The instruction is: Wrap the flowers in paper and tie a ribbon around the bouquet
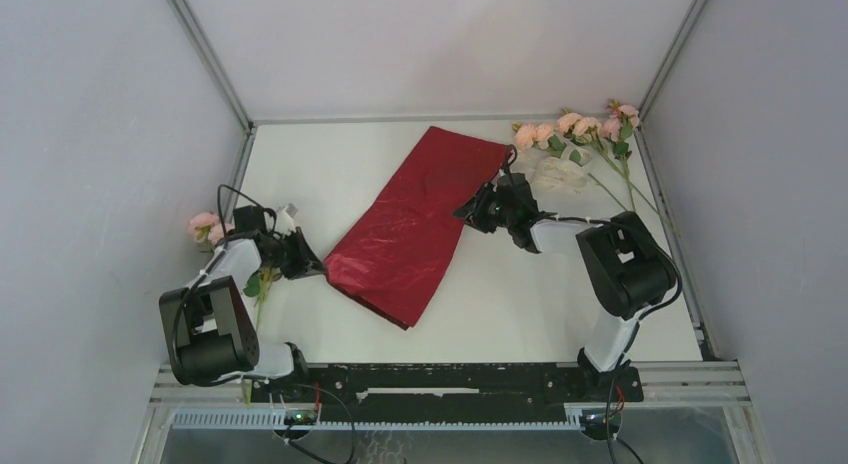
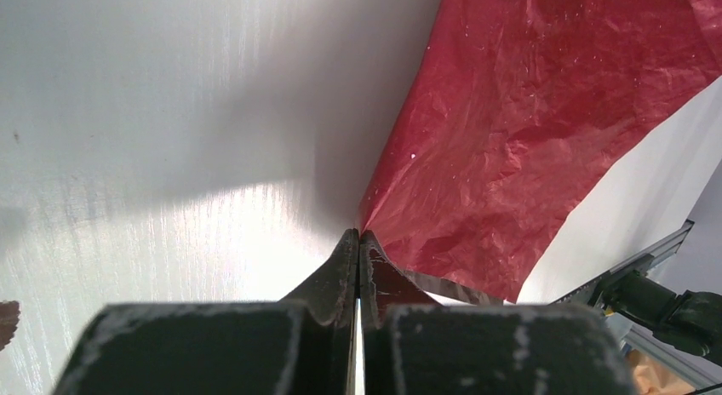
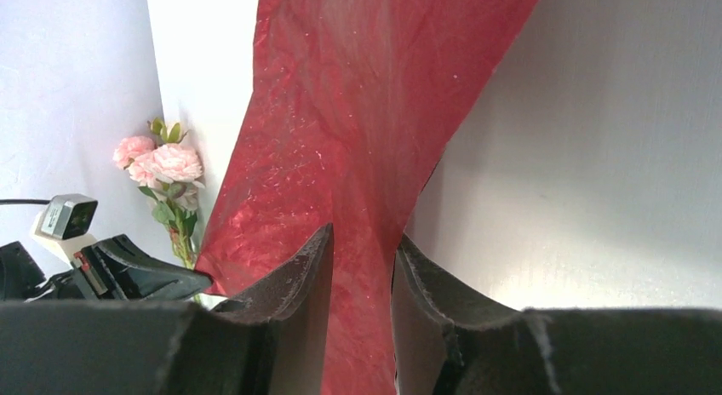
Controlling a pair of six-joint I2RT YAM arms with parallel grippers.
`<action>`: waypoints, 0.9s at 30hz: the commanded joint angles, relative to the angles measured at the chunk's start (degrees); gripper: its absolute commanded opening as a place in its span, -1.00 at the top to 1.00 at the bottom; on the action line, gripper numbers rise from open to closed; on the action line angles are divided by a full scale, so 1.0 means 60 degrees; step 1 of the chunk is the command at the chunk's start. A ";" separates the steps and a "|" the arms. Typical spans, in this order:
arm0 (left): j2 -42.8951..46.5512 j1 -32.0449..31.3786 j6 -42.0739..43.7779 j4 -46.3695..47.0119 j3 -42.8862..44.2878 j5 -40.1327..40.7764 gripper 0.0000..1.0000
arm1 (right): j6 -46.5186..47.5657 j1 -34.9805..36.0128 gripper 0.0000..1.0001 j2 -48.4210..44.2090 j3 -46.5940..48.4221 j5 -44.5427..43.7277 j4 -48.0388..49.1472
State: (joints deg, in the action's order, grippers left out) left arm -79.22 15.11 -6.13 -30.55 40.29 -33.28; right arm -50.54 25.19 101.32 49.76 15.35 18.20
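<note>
The deep red crinkly paper [image 1: 415,224] lies folded over in a long strip across the middle of the table. My left gripper [image 1: 308,257] is shut on its near-left corner; in the left wrist view the fingertips [image 2: 358,242] meet right at the paper [image 2: 528,114]. My right gripper [image 1: 468,209] sits at the strip's right edge, jaws apart, with the paper [image 3: 340,140] showing in the gap [image 3: 362,242]. Several pink flowers [image 1: 575,129] lie at the back right. The cream ribbon [image 1: 560,176] is bunched beside them. No bouquet is formed.
A second small bunch of pink roses [image 1: 207,226] lies at the left wall behind my left arm, also in the right wrist view [image 3: 162,165]. Grey walls enclose the table on three sides. A black rail [image 1: 440,379] runs along the near edge.
</note>
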 commanded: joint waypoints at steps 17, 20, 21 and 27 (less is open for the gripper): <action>0.3785 -0.1743 0.6068 0.0024 0.0939 0.2432 -0.83 | -0.0339 0.0475 1.00 -0.1007 0.0861 0.0693 -0.0952; 0.3862 -0.2405 0.7850 -0.2025 0.1201 0.0905 -0.82 | -0.0581 0.0557 1.00 -0.1376 0.0938 0.0729 -0.0967; 0.3789 -0.2805 0.7812 -0.2262 0.1239 0.0747 -0.82 | -0.0683 0.0613 1.00 -0.1495 0.0949 0.0703 -0.0936; 0.4137 -0.5327 0.6397 -0.2165 0.1657 0.0922 -0.97 | -0.1039 0.1145 1.00 -0.2107 0.1220 -0.0105 -0.1130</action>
State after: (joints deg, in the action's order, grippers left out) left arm -56.14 -9.80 33.34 -40.99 46.30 -25.47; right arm -54.65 29.56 92.14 53.58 18.06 11.25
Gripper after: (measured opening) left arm 0.933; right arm 0.006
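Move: Between the right hand's parted fingers stands the paper's right edge, with the paper's far end about 19 cm ahead and 2 cm right, and the ribbon some 11 cm ahead and 23 cm right, 5 cm lower. Pinched in the left hand is the paper's left corner; its near corner lies roughly 17 cm right, 12 cm back and 3 cm below that hand, with leafy rose stems about 12 cm left and 2 cm back. Closing on the paper's right edge with a slight dip, the right hand pinches it, eases left, then lifts about 8 cm, drifting left and a little back. Meanwhile the left fingers open wide and let go of the left corner; that hand rises some 10 cm, then swings right over the paper's near end towards its near corner, turning clockwise roughly 50 degrees. ##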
